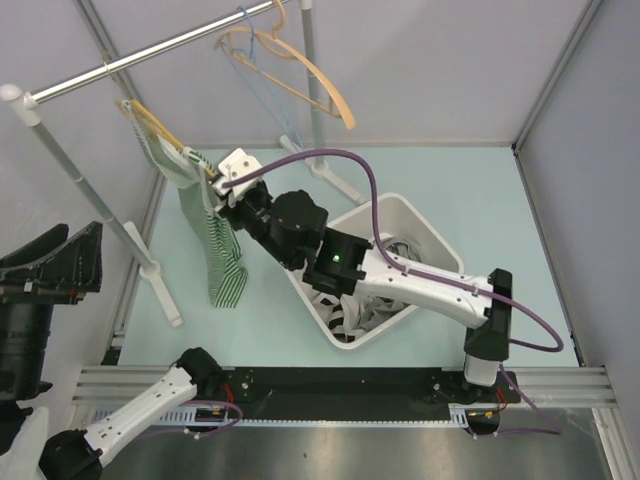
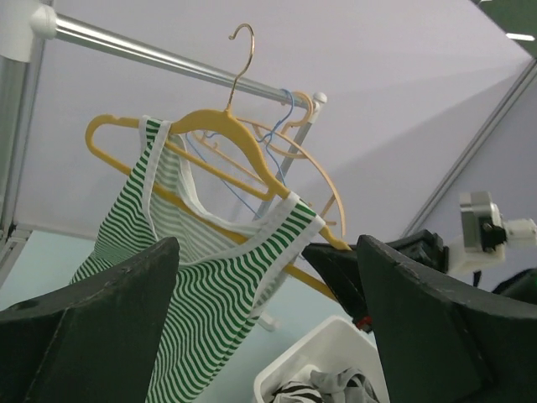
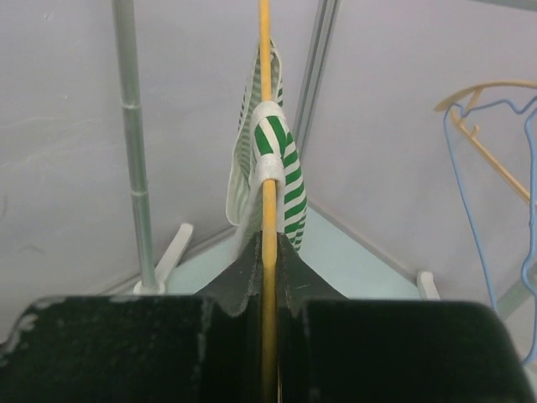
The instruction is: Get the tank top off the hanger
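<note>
A green-and-white striped tank top (image 1: pixel 222 255) hangs from a yellow hanger (image 1: pixel 150 122) held off the rail by my right gripper. In the left wrist view both straps of the tank top (image 2: pixel 210 285) sit over the arms of the hanger (image 2: pixel 220 124). My right gripper (image 1: pixel 215 185) is shut on the hanger's near end, and in its own view the hanger (image 3: pixel 265 109) runs between the shut fingers (image 3: pixel 252 260) just below the strap (image 3: pixel 277 151). My left gripper (image 1: pixel 95 262) stands open at the left, beside the garment. Nothing lies between its fingers (image 2: pixel 126 302).
A white bin (image 1: pixel 425 235) holding several clothes stands under the right arm. Empty wooden and blue hangers (image 1: pixel 300 70) hang further along the metal rail (image 1: pixel 150 55). The rack's white post (image 1: pixel 70 170) and foot (image 1: pixel 165 295) stand at the left. Walls close in the sides.
</note>
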Controlling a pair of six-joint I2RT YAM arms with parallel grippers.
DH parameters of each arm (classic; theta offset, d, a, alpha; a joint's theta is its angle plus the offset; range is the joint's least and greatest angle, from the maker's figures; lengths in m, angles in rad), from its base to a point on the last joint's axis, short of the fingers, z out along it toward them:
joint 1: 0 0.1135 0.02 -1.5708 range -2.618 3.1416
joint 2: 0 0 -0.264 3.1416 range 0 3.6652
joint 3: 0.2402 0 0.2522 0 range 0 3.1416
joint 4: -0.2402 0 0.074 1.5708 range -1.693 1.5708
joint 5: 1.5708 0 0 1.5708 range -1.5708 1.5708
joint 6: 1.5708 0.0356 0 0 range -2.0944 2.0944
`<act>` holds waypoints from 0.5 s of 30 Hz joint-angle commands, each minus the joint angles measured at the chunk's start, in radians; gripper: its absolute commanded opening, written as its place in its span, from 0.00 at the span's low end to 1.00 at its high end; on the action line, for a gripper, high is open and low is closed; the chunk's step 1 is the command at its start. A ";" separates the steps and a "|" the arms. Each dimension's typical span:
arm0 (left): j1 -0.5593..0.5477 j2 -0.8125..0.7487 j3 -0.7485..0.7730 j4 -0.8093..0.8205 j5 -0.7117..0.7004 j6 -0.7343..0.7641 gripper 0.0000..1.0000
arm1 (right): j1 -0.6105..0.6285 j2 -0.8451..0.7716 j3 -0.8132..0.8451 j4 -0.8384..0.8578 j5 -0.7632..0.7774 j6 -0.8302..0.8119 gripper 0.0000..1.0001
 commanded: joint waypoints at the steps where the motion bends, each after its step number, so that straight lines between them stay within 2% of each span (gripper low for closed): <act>1: 0.003 0.169 0.043 -0.089 -0.007 -0.098 0.92 | 0.007 -0.204 -0.136 0.191 -0.007 0.032 0.00; 8: 0.004 0.365 0.133 -0.128 0.090 -0.279 0.94 | -0.007 -0.392 -0.370 0.217 -0.056 0.098 0.00; 12: 0.004 0.410 0.138 -0.064 0.134 -0.416 0.94 | -0.041 -0.492 -0.490 0.202 -0.102 0.172 0.00; 15: 0.003 0.431 0.126 -0.022 0.146 -0.509 0.93 | -0.061 -0.541 -0.519 0.165 -0.139 0.233 0.00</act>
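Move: The near shoulder of the tank top, the end by the right fingers, lies about 17 cm ahead of the left hand, 11 cm to its right and a few centimetres lower. The right hand already grips the yellow hanger's near end. From it, that shoulder is some 4 cm ahead and 4 cm left, slightly higher; the wooden hanger on the rod is roughly 18 cm ahead and 9 cm right, a little higher; the white bin is about 27 cm right, nearly level front to back, 44 cm below. Forward and to the right by about 17 cm, sinking slightly, the left hand sweeps towards the tank top's near shoulder, fingers staying wide open and tipping down some 20 degrees to near level. Meanwhile the right hand, still pinching the yellow hanger's end, draws it about 10 cm to the right and a little back, at steady height, towards the bin side. ##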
